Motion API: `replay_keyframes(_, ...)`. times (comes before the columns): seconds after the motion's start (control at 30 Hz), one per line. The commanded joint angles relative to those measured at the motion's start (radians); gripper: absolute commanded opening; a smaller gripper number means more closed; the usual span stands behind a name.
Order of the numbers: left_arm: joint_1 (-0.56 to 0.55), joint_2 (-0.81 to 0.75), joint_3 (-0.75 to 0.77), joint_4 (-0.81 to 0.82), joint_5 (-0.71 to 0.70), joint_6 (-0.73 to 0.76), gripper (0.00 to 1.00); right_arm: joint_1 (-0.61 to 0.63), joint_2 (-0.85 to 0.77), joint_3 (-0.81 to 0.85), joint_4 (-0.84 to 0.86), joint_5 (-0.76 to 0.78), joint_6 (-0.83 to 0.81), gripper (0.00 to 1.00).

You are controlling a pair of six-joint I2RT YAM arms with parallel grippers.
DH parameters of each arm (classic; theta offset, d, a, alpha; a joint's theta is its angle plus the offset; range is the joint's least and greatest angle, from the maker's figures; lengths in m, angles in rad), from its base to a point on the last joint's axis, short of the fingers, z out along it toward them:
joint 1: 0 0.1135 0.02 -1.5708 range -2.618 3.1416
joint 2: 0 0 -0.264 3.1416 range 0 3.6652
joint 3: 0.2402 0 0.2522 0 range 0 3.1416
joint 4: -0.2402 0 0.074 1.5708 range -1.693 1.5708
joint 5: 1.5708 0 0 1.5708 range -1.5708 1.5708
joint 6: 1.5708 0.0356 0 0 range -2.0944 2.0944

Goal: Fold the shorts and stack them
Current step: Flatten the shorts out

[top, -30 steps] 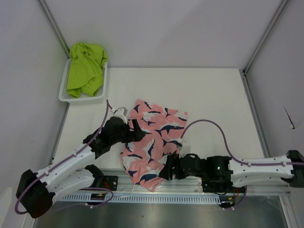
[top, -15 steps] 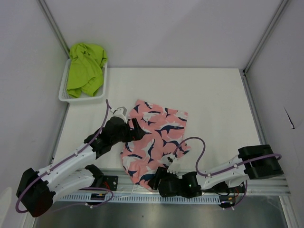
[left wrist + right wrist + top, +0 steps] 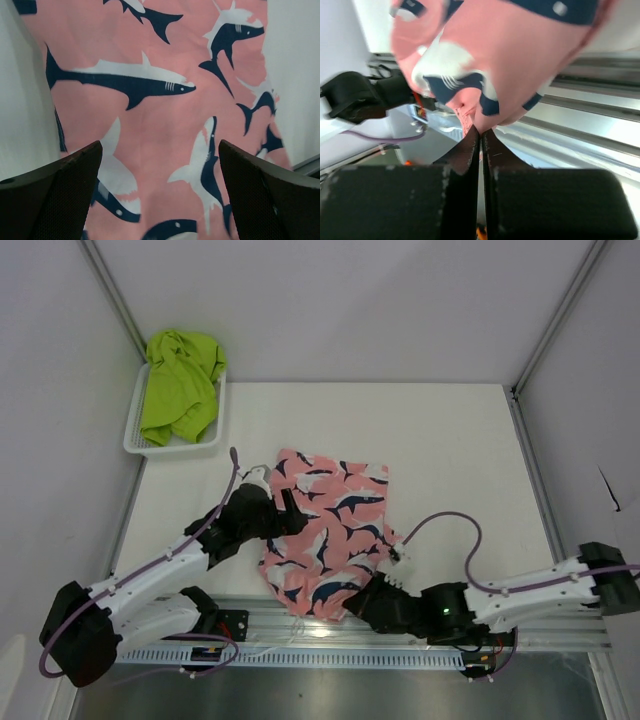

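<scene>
The pink shorts (image 3: 325, 530) with navy-and-white sharks lie spread on the table, their near edge hanging over the front rail. My right gripper (image 3: 357, 606) is at that near edge, and in the right wrist view it (image 3: 481, 134) is shut on a pinch of the pink shorts (image 3: 495, 50). My left gripper (image 3: 291, 510) hovers over the shorts' left side. In the left wrist view it (image 3: 160, 200) is open, both fingers (image 3: 55, 200) wide apart above the print (image 3: 150, 100). The lime green shorts (image 3: 180, 385) lie crumpled in the basket.
The white mesh basket (image 3: 135, 445) stands at the table's far left corner. A metal rail (image 3: 420, 645) runs along the near edge below the shorts. Grey walls close in on both sides.
My right gripper has closed on the pink shorts' near edge, and it has turned. The shorts have shifted and are bunched at their near edge. My left gripper has moved slightly.
</scene>
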Motion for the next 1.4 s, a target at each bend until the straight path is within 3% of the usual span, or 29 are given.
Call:
replay_keyframes(0.0,-0.007,0.066,0.064,0.056,0.013,0.036,0.99,-0.029,-0.243,-0.02,-0.417,0.096,-0.048,0.0)
replay_keyframes(0.13,-0.007,0.199,0.096,0.114,0.025,0.045,0.99,-0.161,-0.428,0.017,-0.568,0.06,-0.195,0.0)
replay_keyframes(0.2,-0.007,0.244,0.115,0.139,0.027,0.039,0.99,-0.305,-0.449,0.043,-0.56,0.027,-0.353,0.0)
replay_keyframes(0.27,-0.007,0.287,0.128,0.139,0.013,0.026,0.99,-0.42,-0.419,0.089,-0.522,-0.055,-0.481,0.0)
replay_keyframes(0.3,-0.007,0.293,0.13,0.139,-0.002,0.018,0.99,-0.542,-0.393,0.104,-0.469,-0.095,-0.625,0.0)
replay_keyframes(0.43,-0.004,0.296,0.176,0.121,-0.037,0.022,0.99,-0.784,-0.115,0.173,-0.295,-0.4,-0.994,0.0)
replay_keyframes(0.5,0.013,0.31,0.237,0.066,-0.05,0.041,0.99,-0.76,-0.022,0.223,-0.277,-0.477,-1.088,0.0)
replay_keyframes(0.63,0.051,0.428,0.441,-0.066,-0.034,0.139,0.99,-0.583,0.068,0.23,-0.286,-0.379,-1.065,0.0)
replay_keyframes(0.67,0.051,0.463,0.569,-0.112,-0.034,0.159,0.99,-0.566,0.065,0.219,-0.284,-0.381,-1.051,0.0)
replay_keyframes(0.73,0.051,0.574,0.656,-0.178,-0.042,0.209,0.99,-0.514,0.04,0.175,-0.28,-0.379,-1.003,0.0)
replay_keyframes(0.77,0.051,0.615,0.785,-0.197,-0.039,0.228,0.99,-0.499,-0.001,0.157,-0.275,-0.378,-0.982,0.0)
replay_keyframes(0.83,0.051,0.75,0.88,-0.235,-0.028,0.275,0.99,-0.462,-0.049,0.105,-0.273,-0.375,-0.926,0.0)
replay_keyframes(0.87,0.051,0.796,1.018,-0.282,-0.021,0.285,0.99,-0.456,-0.096,0.089,-0.28,-0.373,-0.91,0.0)
replay_keyframes(0.93,0.051,0.931,1.137,-0.33,-0.002,0.311,0.99,-0.449,-0.138,0.061,-0.289,-0.373,-0.887,0.0)
replay_keyframes(1.1,0.048,1.121,1.346,-0.342,0.143,0.383,0.98,-0.449,-0.227,0.027,-0.342,-0.352,-0.86,0.0)
replay_keyframes(1.37,0.048,1.323,1.506,-0.375,0.2,0.446,0.97,-0.449,-0.235,0.035,-0.335,-0.346,-0.873,0.0)
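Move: The left hand hovers open over the shorts. Their far right corner lies about 19 cm ahead of it, 21 cm to its right and 7 cm below; the far left corner is some 23 cm ahead and 2 cm left. The right hand already pinches the waist end. From it, the table's front edge, where that end goes, is about 7 cm ahead and 10 cm right, and the far right corner about 39 cm ahead and 9 cm right. Keep the right gripper shut on the waist end and swing it about 13 cm forward and right, then draw it back some 8 cm towards the table's front edge, twisting the wrist. Meanwhile dip the open left gripper slightly, lift it and reach about 22 cm forward and 15 cm right, turning clockwise, then lower it over the far right corner. ##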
